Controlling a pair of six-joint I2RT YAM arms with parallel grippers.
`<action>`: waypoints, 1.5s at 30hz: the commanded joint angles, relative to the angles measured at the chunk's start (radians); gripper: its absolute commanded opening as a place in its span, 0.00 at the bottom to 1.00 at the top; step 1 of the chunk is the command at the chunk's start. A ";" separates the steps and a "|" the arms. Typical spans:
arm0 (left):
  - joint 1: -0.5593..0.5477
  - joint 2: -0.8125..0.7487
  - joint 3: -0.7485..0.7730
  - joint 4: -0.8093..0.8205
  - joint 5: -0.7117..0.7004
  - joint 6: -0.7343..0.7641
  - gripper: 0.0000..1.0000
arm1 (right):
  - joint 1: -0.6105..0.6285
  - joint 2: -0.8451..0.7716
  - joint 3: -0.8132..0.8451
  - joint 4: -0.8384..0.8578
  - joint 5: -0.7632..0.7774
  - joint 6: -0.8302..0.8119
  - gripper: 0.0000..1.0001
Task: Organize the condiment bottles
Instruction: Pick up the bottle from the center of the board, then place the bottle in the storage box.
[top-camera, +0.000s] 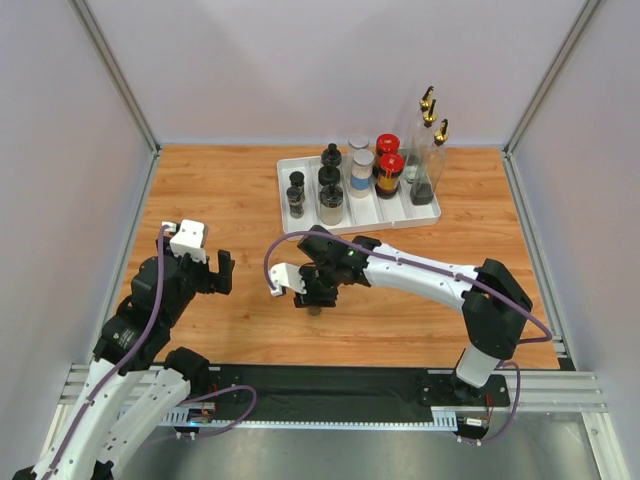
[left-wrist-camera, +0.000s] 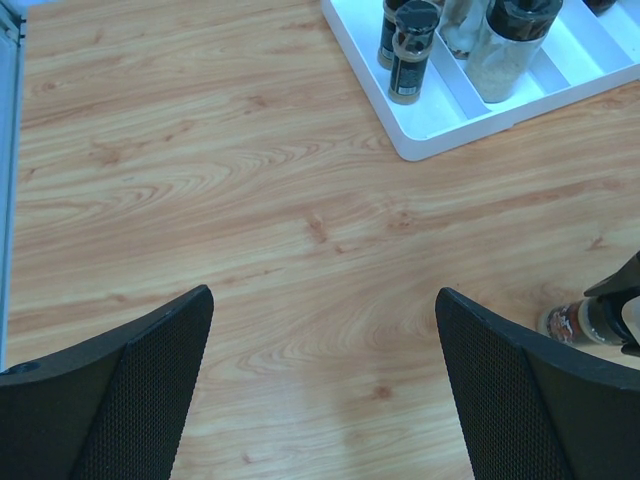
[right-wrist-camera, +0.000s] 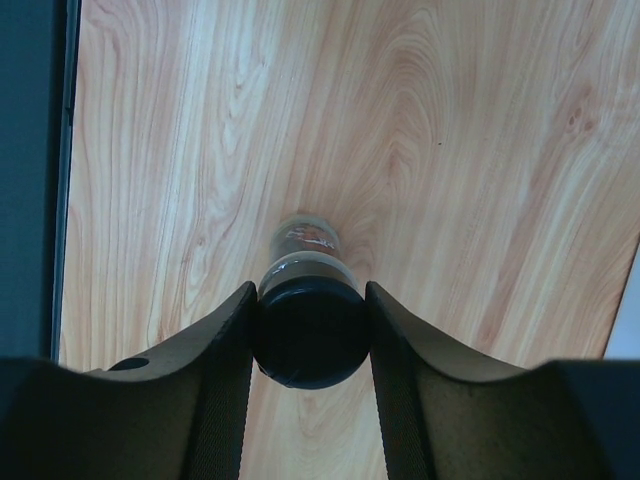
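My right gripper (top-camera: 315, 296) (right-wrist-camera: 310, 338) is shut on the black lid of a small clear jar (right-wrist-camera: 309, 335) that stands upright on the wooden table; both pads touch the lid's sides. The same jar (left-wrist-camera: 578, 320) shows at the right edge of the left wrist view. My left gripper (top-camera: 207, 266) (left-wrist-camera: 325, 385) hangs open over bare wood with nothing between its fingers. The other condiment bottles stand in the white divided tray (top-camera: 300, 222): small black-lidded jars (top-camera: 296, 194), medium black-lidded jars (top-camera: 330, 188), grey-lidded jars (top-camera: 361, 168), red-capped jars (top-camera: 389, 170) and tall gold-spouted bottles (top-camera: 428, 150).
The tray's near corner (left-wrist-camera: 420, 140) lies up and to the right of my left gripper. Grey walls close in the table on the left, back and right. A black rail (top-camera: 330, 385) runs along the near edge.
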 joint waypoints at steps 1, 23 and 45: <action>0.001 -0.008 -0.007 0.015 -0.010 -0.008 1.00 | 0.006 -0.004 0.083 -0.045 0.018 0.001 0.17; 0.003 -0.007 -0.011 0.017 -0.013 -0.007 1.00 | -0.196 0.317 0.708 -0.095 0.176 0.237 0.00; 0.003 -0.005 -0.013 0.018 -0.015 -0.007 1.00 | -0.276 0.499 0.821 0.000 0.221 0.263 0.03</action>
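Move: The right hand already grips the cap of the standing bottle. Its place, the empty front end of the tray's leftmost slot, lies about 23 cm ahead, 4 cm left and 6 cm below. The front small bottle stands some 27 cm ahead and 5 cm left, the big jar 27 cm ahead and 4 cm right, both slightly lower. From the left hand, that place is roughly 18 cm ahead, 15 cm right and 20 cm down. The right hand lifts the gripped bottle, carries it about 23 cm forward, turning clockwise, then lowers towards the tray. ##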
